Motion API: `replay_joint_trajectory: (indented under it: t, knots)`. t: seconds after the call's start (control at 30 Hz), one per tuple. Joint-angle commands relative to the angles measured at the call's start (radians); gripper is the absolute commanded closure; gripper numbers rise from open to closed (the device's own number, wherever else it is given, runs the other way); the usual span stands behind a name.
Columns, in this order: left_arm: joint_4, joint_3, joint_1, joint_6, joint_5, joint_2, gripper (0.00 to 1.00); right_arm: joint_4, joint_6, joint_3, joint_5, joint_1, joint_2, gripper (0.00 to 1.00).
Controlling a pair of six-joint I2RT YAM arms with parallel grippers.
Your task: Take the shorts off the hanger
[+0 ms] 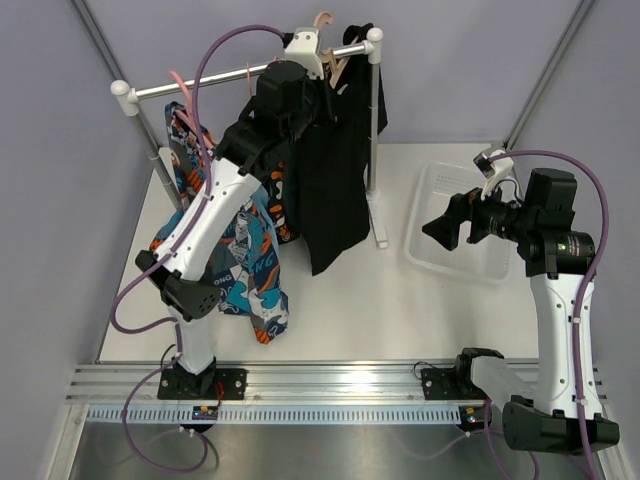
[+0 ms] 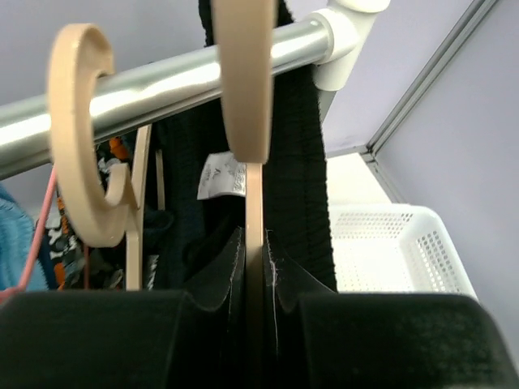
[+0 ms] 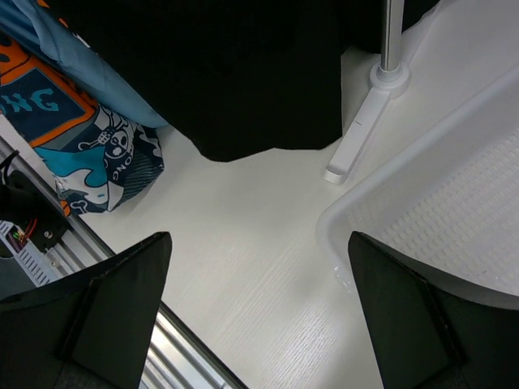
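Black shorts [image 1: 330,180] hang from a beige wooden hanger on the silver rail [image 1: 200,85] near its right end. My left gripper [image 1: 305,85] is up at the rail. In the left wrist view it [image 2: 254,271] is shut on the hanger's flat stem [image 2: 254,203], with the black shorts [image 2: 300,162] behind it. A second beige hook [image 2: 77,130] hangs to the left. A sliver of orange, black and white pattern [image 2: 61,239] shows behind it. My right gripper [image 1: 445,228] is open and empty, high above the basket; it [image 3: 259,284] faces the black shorts' hem [image 3: 243,73].
A teal-blue-orange patterned garment [image 1: 240,250] hangs at the rail's left and drapes onto the table, behind my left arm. A white perforated basket [image 1: 440,200] sits right of the rack's upright [image 1: 373,120]. The rack's white foot [image 3: 357,146] lies between shorts and basket [image 3: 454,203].
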Motion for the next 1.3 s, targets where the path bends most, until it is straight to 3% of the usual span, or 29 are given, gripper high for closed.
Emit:
replay_joint_trajectory:
  t: [0.0, 0.2, 0.37, 0.53, 0.63, 0.83, 1.0, 1.27]
  knots:
    - [0.092, -0.041, -0.003, 0.008, -0.012, -0.083, 1.0, -0.006, -0.016, 0.001, -0.057, -0.002, 0.002, 0.01]
    - [0.073, -0.298, -0.003, -0.02, 0.017, -0.225, 1.0, -0.089, -0.098, 0.001, -0.169, -0.002, 0.039, 0.01]
    - [0.092, -0.478, -0.009, -0.012, 0.077, -0.388, 1.0, -0.094, -0.057, 0.031, -0.197, 0.004, 0.105, 0.01]
    - [0.118, -0.677, -0.024, 0.006, 0.188, -0.54, 1.0, 0.006, 0.156, 0.108, -0.014, 0.082, 0.194, 0.06]
    - [0.115, -0.794, -0.027, -0.012, 0.252, -0.646, 1.0, 0.096, 0.444, 0.185, 0.131, 0.21, 0.246, 0.08]
    - [0.179, -1.015, -0.04, -0.109, 0.347, -0.822, 1.0, 0.233, 0.68, 0.362, 0.391, 0.492, 0.343, 0.09]
    - [0.23, -1.121, -0.06, -0.16, 0.364, -0.876, 1.0, 0.255, 0.806, 0.443, 0.437, 0.595, 0.421, 0.11]
    - [0.228, -1.146, -0.073, -0.181, 0.363, -0.908, 1.0, 0.275, 0.847, 0.312, 0.527, 0.655, 0.389, 0.27]
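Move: My left hand already holds the wooden hanger with the black shorts, its hook above the rail. The clear space it is bound for is about 20 cm back, 5 cm left and 13 cm lower. The rack's right end cap is some 9 cm ahead and 8 cm right; the dark green shorts hang about 6 cm left, level fore and aft, 15 cm below. From my right hand the black shorts' waistband is roughly 20 cm ahead, 20 cm left and 5 cm above. I keep my left fingers shut on the hanger and draw it back about 21 cm, away from the rail, lowering it 13 cm, drifting slightly left and turning clockwise some 20 degrees as it tips down. Meanwhile my right hand swings about 18 cm left and a little forward, dips, rises, then eases down, rolling and tipping towards the waistband at the hanger's free end; its fingers start closing but stay well open. ##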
